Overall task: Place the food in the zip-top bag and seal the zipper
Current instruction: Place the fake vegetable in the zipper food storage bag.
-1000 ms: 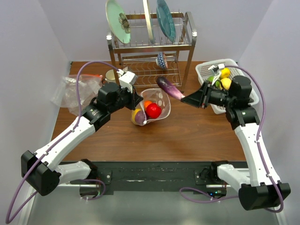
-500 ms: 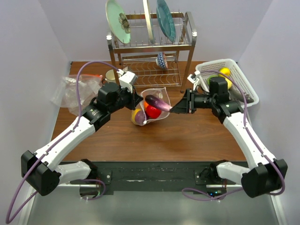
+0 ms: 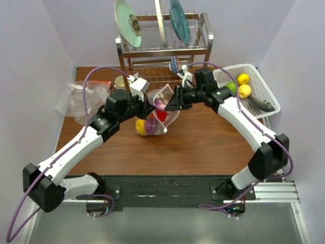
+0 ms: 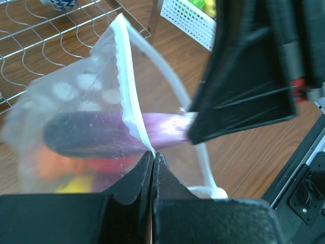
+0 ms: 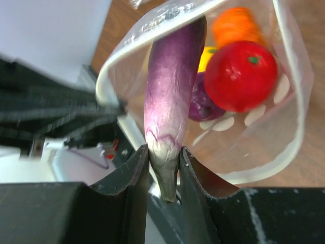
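The dotted zip-top bag (image 3: 161, 116) hangs open at the table's middle. My left gripper (image 3: 146, 108) is shut on its mouth edge, pinching the white zipper strip (image 4: 127, 76) between its fingertips (image 4: 153, 155). My right gripper (image 3: 171, 103) is shut on the stem end of the long purple eggplant (image 5: 172, 86), whose body reaches through the mouth into the bag. Inside lie a red round (image 5: 239, 76), an orange one (image 5: 236, 25), a purple one (image 5: 203, 104) and a yellow one (image 3: 139, 126).
A metal dish rack (image 3: 162, 51) with plates and a small bowl (image 3: 174, 65) stands right behind the bag. A white basket (image 3: 228, 71) at back right holds yellow fruits (image 3: 245, 90) and a green one. Plain clear plastic (image 3: 81, 99) lies at back left.
My right arm has carried the eggplant leftward from beside the basket into the bag's mouth. The bag has sagged and its contents have shifted. The left gripper has kept its hold.
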Controlling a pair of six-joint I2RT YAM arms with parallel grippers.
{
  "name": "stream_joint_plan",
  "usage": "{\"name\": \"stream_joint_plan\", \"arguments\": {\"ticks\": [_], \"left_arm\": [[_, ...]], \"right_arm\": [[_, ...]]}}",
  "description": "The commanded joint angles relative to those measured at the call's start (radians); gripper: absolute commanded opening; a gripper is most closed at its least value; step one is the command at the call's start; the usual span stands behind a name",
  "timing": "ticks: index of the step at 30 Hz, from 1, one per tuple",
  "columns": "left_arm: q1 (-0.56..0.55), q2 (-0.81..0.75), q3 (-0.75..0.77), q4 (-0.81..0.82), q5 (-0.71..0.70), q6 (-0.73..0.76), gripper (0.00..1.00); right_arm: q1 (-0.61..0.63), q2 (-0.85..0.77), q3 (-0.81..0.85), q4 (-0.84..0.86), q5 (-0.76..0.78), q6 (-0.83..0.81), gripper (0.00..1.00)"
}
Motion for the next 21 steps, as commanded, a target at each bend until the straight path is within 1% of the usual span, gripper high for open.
{"name": "stream_joint_plan", "arguments": {"ticks": [1, 6, 11, 13, 15, 16, 17, 18, 21], "left_arm": [[0.005, -0.021, -0.006, 0.060, 0.032, -0.001, 0.00], [0.005, -0.018, -0.006, 0.060, 0.033, -0.001, 0.00], [0.005, -0.021, -0.006, 0.057, 0.024, 0.000, 0.00], [0.005, -0.024, -0.006, 0.059, 0.018, 0.000, 0.00], [0.005, -0.027, -0.006, 0.056, 0.013, 0.003, 0.00], [0.005, -0.029, -0.006, 0.057, 0.013, 0.003, 0.00], [0.005, -0.029, -0.006, 0.056, 0.012, 0.003, 0.00], [0.005, -0.029, -0.006, 0.057, 0.010, 0.003, 0.00], [0.005, -0.027, -0.006, 0.054, 0.006, 0.005, 0.00]], "right_arm": [[0.061, 0.083, 0.133, -0.115, 0.207, -0.013, 0.29], [0.101, 0.148, 0.152, -0.089, 0.213, 0.013, 0.30], [0.107, 0.174, 0.078, 0.038, 0.175, 0.057, 0.30], [0.107, 0.182, 0.049, 0.080, 0.163, 0.067, 0.33], [0.107, 0.191, 0.045, 0.086, 0.172, 0.070, 0.37], [0.107, 0.186, 0.039, 0.086, 0.184, 0.070, 0.41], [0.110, 0.180, 0.034, 0.086, 0.217, 0.064, 0.47], [0.110, 0.163, 0.031, 0.086, 0.224, 0.057, 0.61], [0.110, 0.124, 0.034, 0.071, 0.236, 0.042, 0.70]]}}
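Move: The right hand holds the eggplant by its stem at the bag's mouth; the middle of the bag's pouch lies some 6 cm to its left, about 1 cm back and 10 cm below. Counted from this hand, the tomato lies about 3 cm left, 1 cm ahead and 10 cm down, the purple onion roughly 7 cm left, 3 cm back and 12 cm down. From the left hand, which pinches the rim, the pouch is about 10 cm below and 2 cm left, level fore and aft. The right hand lowers the eggplant about 7 cm down into the bag, edging some 4 cm left and a little forward in the same sweep, while its fingers tip roughly 10 degrees more steeply downwards. Near the bottom of the descent the fingers spread from about a third to two thirds open and let go of the stem, while the left hand stays in place and keeps its pinch on the bag's rim to hold the mouth open. ##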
